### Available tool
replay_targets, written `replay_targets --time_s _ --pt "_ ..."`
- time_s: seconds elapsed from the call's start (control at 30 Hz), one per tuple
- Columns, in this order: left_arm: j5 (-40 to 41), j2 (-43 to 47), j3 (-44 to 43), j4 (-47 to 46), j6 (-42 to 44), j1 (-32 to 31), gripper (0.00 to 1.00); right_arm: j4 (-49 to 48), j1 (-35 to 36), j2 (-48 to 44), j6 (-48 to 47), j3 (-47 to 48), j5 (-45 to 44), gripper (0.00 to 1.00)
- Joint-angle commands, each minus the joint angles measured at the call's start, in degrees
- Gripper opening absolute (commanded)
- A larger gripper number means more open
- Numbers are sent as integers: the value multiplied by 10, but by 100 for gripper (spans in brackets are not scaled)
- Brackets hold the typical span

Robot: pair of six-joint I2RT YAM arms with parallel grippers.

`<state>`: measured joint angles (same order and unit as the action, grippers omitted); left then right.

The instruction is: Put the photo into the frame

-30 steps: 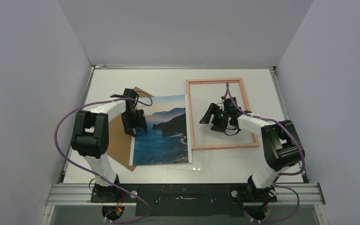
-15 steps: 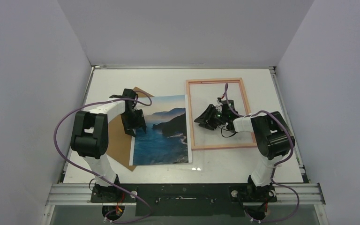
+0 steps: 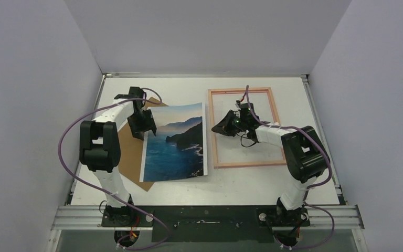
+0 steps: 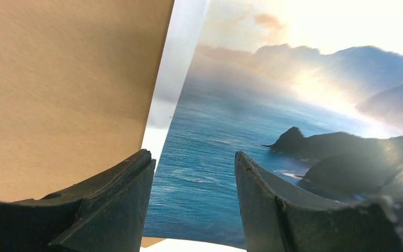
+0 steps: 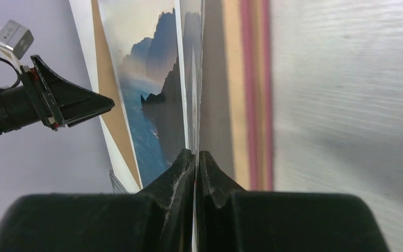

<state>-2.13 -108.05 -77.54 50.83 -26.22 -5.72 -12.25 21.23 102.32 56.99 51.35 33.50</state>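
Note:
The photo (image 3: pixel 173 142), a print of blue sea and dark mountains, lies tilted left of the middle, partly over a brown board. My right gripper (image 3: pixel 216 128) reaches across the frame's left rail and is shut on a clear sheet's edge beside the photo. In the right wrist view that edge runs as a thin sheet between the closed right gripper (image 5: pixel 196 155). The frame (image 3: pixel 241 91) lies flat to the right, peach with a pink stripe (image 5: pixel 252 94). My left gripper (image 3: pixel 139 128) hovers open over the photo's upper left edge (image 4: pixel 294 105), with nothing between its fingers (image 4: pixel 136 184).
The brown backing board (image 3: pixel 128 152) lies under the photo's left side, close to the left wall (image 3: pixel 42 105). Purple cables loop off both arms. The table's far edge (image 3: pixel 199 76) meets the back wall.
My right gripper moved left to the frame's left rail and shut on the clear sheet's edge. The photo shifted left and turned slightly. The left gripper moved back and left.

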Motion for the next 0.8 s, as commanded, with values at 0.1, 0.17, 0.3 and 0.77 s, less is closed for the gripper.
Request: replay_targets --time_s 0.1,0.17,0.3,0.77 --pt "15 28 -55 19 19 21 57 152 63 -43 -37 117 -92 0" --pt "-6 6 -53 18 33 24 60 197 67 -40 -56 145 -107 0" --pt "-20 -74 -74 42 53 29 55 281 66 -34 -94 195 -122 0" --pt "-4 -97 -72 -9 47 78 54 541 47 -72 -191 380 -170 0"
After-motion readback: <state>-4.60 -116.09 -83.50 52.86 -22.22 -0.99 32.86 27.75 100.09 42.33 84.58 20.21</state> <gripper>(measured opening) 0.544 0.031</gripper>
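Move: Under the right hand's shut fingers, which already pinch the edge of a clear sheet lying with the photo, the photo's middle lies about 15 cm left, 5 cm back and 6 cm down. The frame's middle is some 13 cm to this hand's right, level with it fore and aft, and also 6 cm down. For the left hand, the photo's middle is about 10 cm right, 3 cm back and 2 cm below; the brown board's is 3 cm right, 3 cm back, just underneath. Lifting the pinched clear sheet about 10 cm, the right hand first swings up and some 4 cm left towards the photo, then eases partly back right while still rising, its fingertips tipping down nearly 20 degrees. The left hand, half open, hops forward and up 2 cm, then sinks about 4 cm, drifting left, to rest a fingertip on the photo's left border. ##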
